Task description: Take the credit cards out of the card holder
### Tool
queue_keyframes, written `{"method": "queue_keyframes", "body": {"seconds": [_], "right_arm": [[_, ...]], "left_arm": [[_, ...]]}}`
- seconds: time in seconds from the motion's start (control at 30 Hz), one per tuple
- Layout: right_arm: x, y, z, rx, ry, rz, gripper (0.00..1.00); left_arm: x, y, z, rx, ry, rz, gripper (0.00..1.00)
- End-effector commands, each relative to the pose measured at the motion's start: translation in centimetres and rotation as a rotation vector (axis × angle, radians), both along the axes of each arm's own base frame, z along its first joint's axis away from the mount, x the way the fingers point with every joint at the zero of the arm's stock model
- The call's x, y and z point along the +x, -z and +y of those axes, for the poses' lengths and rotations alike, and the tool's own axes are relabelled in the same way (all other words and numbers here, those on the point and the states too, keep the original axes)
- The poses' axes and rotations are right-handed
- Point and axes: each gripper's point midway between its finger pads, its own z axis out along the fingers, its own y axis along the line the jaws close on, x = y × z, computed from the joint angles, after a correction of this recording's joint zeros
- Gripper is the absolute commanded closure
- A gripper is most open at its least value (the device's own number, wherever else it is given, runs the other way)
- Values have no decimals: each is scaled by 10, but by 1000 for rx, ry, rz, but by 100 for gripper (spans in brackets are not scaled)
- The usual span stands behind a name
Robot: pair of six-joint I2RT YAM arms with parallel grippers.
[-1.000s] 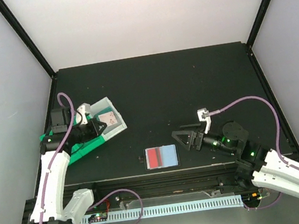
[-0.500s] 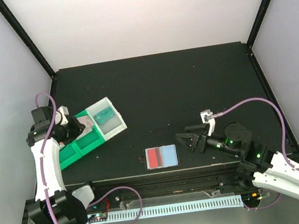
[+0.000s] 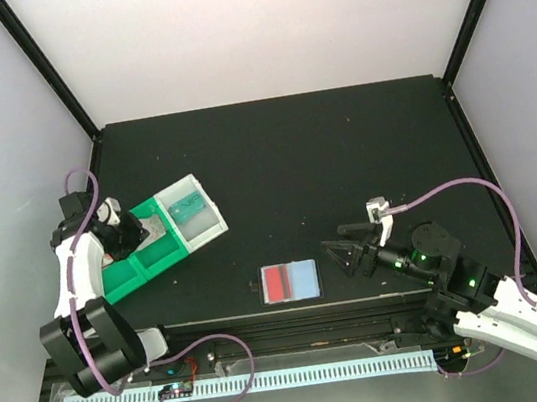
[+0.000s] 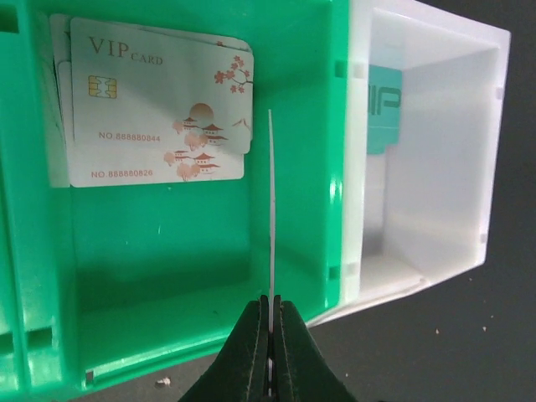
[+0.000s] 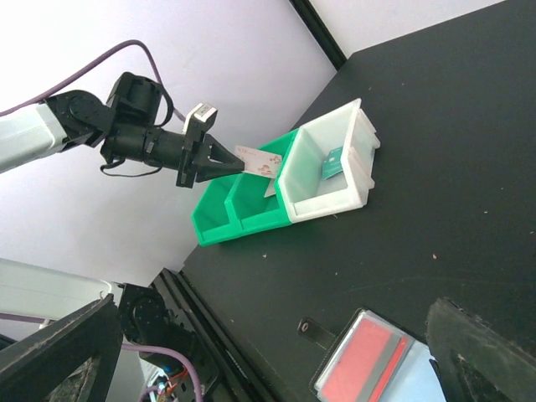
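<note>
The card holder (image 3: 305,279) lies open and flat near the table's front edge, with a red card (image 3: 279,282) in its left pocket and a pale blue right panel. My right gripper (image 3: 342,254) hangs open just to its right, and in the right wrist view the card holder (image 5: 368,362) sits between the fingers (image 5: 59,352). My left gripper (image 4: 270,306) is shut on a thin white card (image 4: 270,209) seen edge-on above the green compartment of the tray (image 3: 147,265). In the right wrist view the left gripper (image 5: 219,161) holds this card (image 5: 261,161) over the tray.
White VIP cards (image 4: 155,109) lie in the green compartment. A teal card (image 4: 383,113) leans in the clear compartment (image 3: 207,228). The holder's black tab (image 5: 311,329) sticks out to its left. A black rail (image 3: 296,318) runs along the front edge.
My left gripper has moved left from over the clear compartment to over the green one, still holding the white card. The right gripper has shifted slightly nearer and to the right.
</note>
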Motion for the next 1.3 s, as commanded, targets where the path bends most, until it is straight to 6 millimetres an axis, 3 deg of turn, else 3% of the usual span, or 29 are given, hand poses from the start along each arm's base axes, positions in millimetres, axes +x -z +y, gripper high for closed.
{"method": "queue_keyframes", "body": {"seconds": [0.0, 0.13, 0.8, 1.27], "right_arm": [[4, -16, -5, -17, 24, -89, 0], [5, -19, -5, -22, 28, -105, 0], [24, -27, 1, -161, 68, -177, 0], [25, -22, 4, -179, 59, -170, 0]], "left_arm": [[20, -7, 12, 24, -2, -42, 98], [26, 2, 21, 46, -15, -14, 98], [57, 17, 21, -45, 15, -5, 95], [54, 27, 34, -6, -24, 41, 92]]}}
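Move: My left hand, with a VIP card already pinched and hanging from its fingertips, is aimed at the stack of VIP cards in the middle green compartment: about 5 cm ahead, 3 cm to its left and 11 cm below. The teal card in the white bin lies some 9 cm ahead and 7 cm to its right, equally low. From my open right hand the VIP stack is roughly 20 cm ahead, 45 cm left and 22 cm down. I lower the pinched card into the middle green compartment with my left hand, going about 4 cm forward, nearly as far down and some 2 cm left, then easing off as the card's free end comes to the stack's right-hand end. There my fingers just start to loosen, the card still between them. Meanwhile my empty right hand drifts about 2 cm forward, rolling and tipping up slightly, still wide open. ##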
